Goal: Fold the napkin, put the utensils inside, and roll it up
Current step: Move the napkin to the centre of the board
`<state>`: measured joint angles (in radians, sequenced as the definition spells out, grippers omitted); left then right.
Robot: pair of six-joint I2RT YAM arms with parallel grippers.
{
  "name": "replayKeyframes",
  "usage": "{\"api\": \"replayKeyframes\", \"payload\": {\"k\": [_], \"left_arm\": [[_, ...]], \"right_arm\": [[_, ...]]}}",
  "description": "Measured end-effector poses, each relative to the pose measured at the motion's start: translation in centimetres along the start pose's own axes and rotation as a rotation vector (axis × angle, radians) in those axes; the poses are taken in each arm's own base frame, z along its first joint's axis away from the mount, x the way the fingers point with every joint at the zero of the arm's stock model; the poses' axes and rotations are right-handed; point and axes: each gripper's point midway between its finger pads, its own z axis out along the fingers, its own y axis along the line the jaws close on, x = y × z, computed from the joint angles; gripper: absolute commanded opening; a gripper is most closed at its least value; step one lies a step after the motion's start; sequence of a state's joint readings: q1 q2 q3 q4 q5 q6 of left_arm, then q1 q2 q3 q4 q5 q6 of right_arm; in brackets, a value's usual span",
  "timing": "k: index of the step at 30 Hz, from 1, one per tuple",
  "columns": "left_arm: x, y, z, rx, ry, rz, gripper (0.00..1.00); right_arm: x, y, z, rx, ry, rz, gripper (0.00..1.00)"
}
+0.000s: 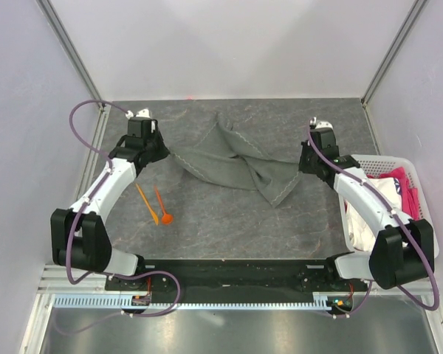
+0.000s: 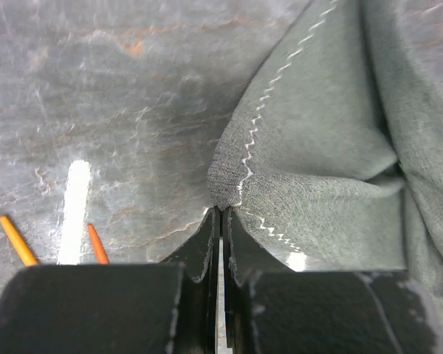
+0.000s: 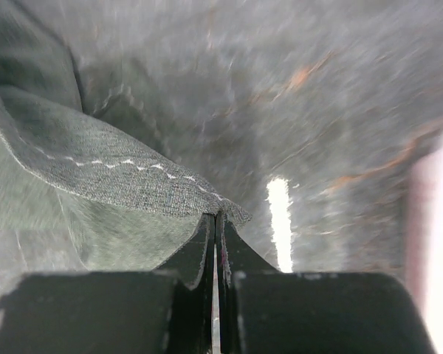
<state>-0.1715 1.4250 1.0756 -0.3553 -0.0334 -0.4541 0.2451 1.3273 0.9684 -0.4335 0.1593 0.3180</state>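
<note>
The dark grey napkin (image 1: 236, 164) hangs stretched and twisted between my two grippers above the middle of the table. My left gripper (image 1: 165, 151) is shut on the napkin's left corner (image 2: 229, 193), the stitched hem running up from its tips (image 2: 221, 210). My right gripper (image 1: 303, 164) is shut on the napkin's right corner (image 3: 170, 193) at its tips (image 3: 216, 215). A loose flap with a pale hem (image 1: 280, 193) droops toward the front. The two orange utensils (image 1: 156, 206) lie on the table near the left arm; their handle ends (image 2: 18, 241) show in the left wrist view.
A white basket (image 1: 422, 199) holding white and pink fabrics stands at the table's right edge, beside the right arm. Pale walls close the back and sides. The dark marbled table (image 1: 236, 228) runs to the black base rail at the front.
</note>
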Motion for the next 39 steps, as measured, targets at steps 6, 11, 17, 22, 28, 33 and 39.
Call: {"api": "replayKeyframes", "payload": {"k": [6,11,17,22,28,33,39], "left_arm": [[-7.7,-2.2,-3.3,0.083,-0.122,-0.014,0.02],[-14.7,-4.5,-8.0,0.157,-0.294,0.003,0.02],[-16.6,-5.4,-13.2,0.195,-0.377,0.023,0.02],[-19.1,-6.8,-16.5,0.255,-0.425,0.038,0.02],[-24.7,-8.6,-17.2,0.317,-0.493,0.049,0.02],[-24.0,-8.5,-17.2,0.326,-0.464,0.056,0.02],[-21.9,-7.9,-21.9,0.328,-0.505,0.072,0.02]], "right_arm": [[-5.7,-0.9,-2.6,0.081,-0.118,-0.012,0.00],[-10.3,-1.4,-5.4,0.129,-0.218,-0.001,0.00],[-12.3,-2.1,-8.3,0.160,-0.283,0.006,0.00],[-13.2,-2.8,-10.2,0.179,-0.322,0.014,0.00],[-14.9,-3.1,-10.3,0.197,-0.330,0.028,0.00],[-15.2,-3.1,-10.9,0.189,-0.350,0.021,0.00],[-15.9,-3.0,-13.5,0.153,-0.408,0.023,0.00]]}}
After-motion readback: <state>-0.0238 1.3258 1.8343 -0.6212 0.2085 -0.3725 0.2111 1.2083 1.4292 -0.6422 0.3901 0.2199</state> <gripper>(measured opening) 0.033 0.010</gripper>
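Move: Both hands already pinch the napkin's corners, the napkin slung between them with its middle 24 cm right of the left hand and 10 below. The board's centre lies about 18 cm right, 2 back and 15 below the left hand, and 28 cm left, 1 back and 13 below the right hand. The orange spatula is 10 cm left and 11 back of the left hand, the orange spoon 5 left and 11 back; the basket's middle is some 31 cm right and 11 back of the right hand. Keeping their shut grip on the napkin's corners, both hands haul it up away from the board, the left by some 32 cm, the right by about 20 cm while drifting 5 cm outward to the right. Both rock a few centimetres forward and back twice on the way up, the left more strongly, as their fingertips tilt upward, the left by about 35 degrees. ##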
